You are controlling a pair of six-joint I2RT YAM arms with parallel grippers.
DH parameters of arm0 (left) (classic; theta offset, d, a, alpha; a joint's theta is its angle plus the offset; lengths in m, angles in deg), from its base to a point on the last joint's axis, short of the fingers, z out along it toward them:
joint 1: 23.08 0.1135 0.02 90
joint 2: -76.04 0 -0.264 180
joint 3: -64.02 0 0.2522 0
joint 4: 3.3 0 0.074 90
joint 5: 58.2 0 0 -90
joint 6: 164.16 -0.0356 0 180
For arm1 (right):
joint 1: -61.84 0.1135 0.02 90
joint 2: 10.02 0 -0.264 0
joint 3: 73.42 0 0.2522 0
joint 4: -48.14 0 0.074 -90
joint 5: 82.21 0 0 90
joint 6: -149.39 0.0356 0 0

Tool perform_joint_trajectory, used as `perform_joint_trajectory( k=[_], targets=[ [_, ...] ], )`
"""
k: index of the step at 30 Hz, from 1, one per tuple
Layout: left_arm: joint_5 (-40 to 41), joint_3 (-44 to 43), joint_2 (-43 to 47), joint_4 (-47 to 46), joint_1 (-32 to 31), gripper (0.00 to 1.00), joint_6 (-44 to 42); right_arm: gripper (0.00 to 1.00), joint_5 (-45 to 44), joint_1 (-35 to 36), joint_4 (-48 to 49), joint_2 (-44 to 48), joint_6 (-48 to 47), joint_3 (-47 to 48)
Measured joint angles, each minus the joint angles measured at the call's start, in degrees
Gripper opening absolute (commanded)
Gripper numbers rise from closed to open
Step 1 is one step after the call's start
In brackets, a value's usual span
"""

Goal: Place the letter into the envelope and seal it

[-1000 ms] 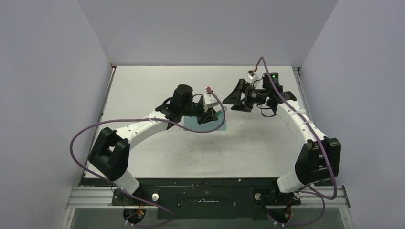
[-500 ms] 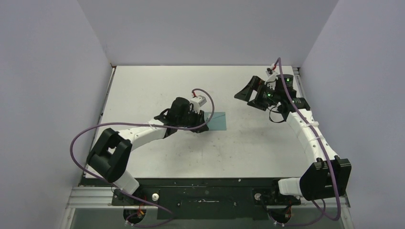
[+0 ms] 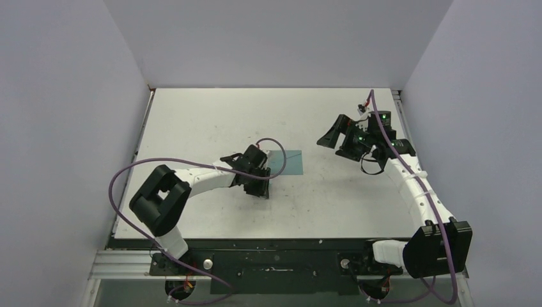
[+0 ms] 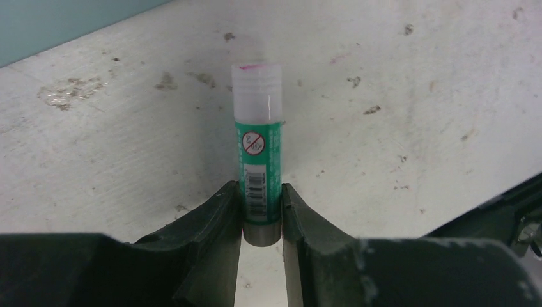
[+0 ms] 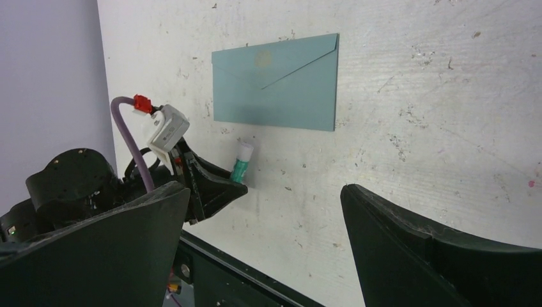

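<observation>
The teal envelope (image 3: pixel 291 163) lies flat on the table with its triangular flap folded down; it also shows in the right wrist view (image 5: pixel 275 83) and as a corner in the left wrist view (image 4: pixel 51 19). The letter is out of view. My left gripper (image 3: pixel 262 190) sits low just in front of the envelope's near edge, shut on the base of a white-and-green glue tube (image 4: pixel 257 141), whose capped end points toward the envelope. The tube (image 5: pixel 242 163) is right at the table surface. My right gripper (image 3: pixel 327 137) hangs in the air to the envelope's right, wide open and holding nothing.
The white table (image 3: pixel 211 115) is scuffed and walled by grey panels on three sides. Its black front edge (image 5: pixel 255 268) runs below the left arm. The right arm's elbow reaches along the table's right side.
My left gripper drew back off the envelope toward the near side and came down to the table with the glue tube. My right gripper opened wide and pulled away to the right.
</observation>
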Motion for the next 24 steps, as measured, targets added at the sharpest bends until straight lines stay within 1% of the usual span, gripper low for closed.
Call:
perform_joint_trajectory(
  k=[4,10,11,12,13,14,15,16,19,21,24],
  targets=[
    [3.63,-1.99,-1.97,2.67,-0.15,0.48,3.04,0.93,-0.09,-0.02,-0.52,1.22,-0.44,-0.72],
    [9.55,-5.81,-4.02,4.87,-1.18,0.61,5.11,0.94,-0.7,-0.02,-3.98,1.62,-2.73,-0.85],
    [10.21,-5.88,-4.02,5.18,-1.25,0.63,5.25,0.97,-1.05,-0.02,-4.94,1.62,-3.21,-0.85],
    [10.88,-6.01,-4.0,5.68,-1.27,0.67,5.42,0.95,-1.49,-0.02,-5.86,1.64,-3.61,-0.85],
    [11.41,-6.19,-3.89,6.1,-1.29,0.71,5.53,0.9,-2.1,-0.02,-6.73,1.66,-3.89,-0.83],
    [12.02,-6.25,-3.63,6.51,-1.29,0.75,5.53,0.9,-2.93,-0.02,-7.61,1.79,-4.13,-0.83],
    [12.52,-6.29,-3.13,7.15,-1.29,0.94,5.49,0.9,-3.8,-0.02,-8.46,2.03,-4.31,-0.79],
    [13.0,-6.32,-2.32,7.74,-1.29,0.97,5.46,0.9,-4.81,-0.02,-9.4,2.34,-4.28,-0.66],
    [14.69,-6.45,2.84,9.84,-1.27,0.96,5.38,0.9,-8.39,-0.02,-12.46,3.13,-4.26,0.72],
    [15.65,-6.54,8.11,11.06,-1.27,0.96,5.33,0.9,-10.93,-0.02,-14.23,3.5,-4.26,1.64],
    [17.46,-6.69,18.4,12.9,-1.27,0.96,5.09,0.9,-17.33,-0.02,-18.73,4.0,-4.22,4.02]
  ],
)
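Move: The left hand still pinches the glue stick by its base end, just above the bare table where it will be laid. The stick's middle is about 2 cm ahead of the hand, neither left nor right of it, and roughly 1 cm lower. The sealed envelope lies flat some 13 cm ahead and 3 cm to the right. From the right hand, the glue stick is about 19 cm left, 5 cm back and 19 cm below. Left hand sets the glue stick down, opens wide and rises about 12 cm; right hand withdraws right and back. ##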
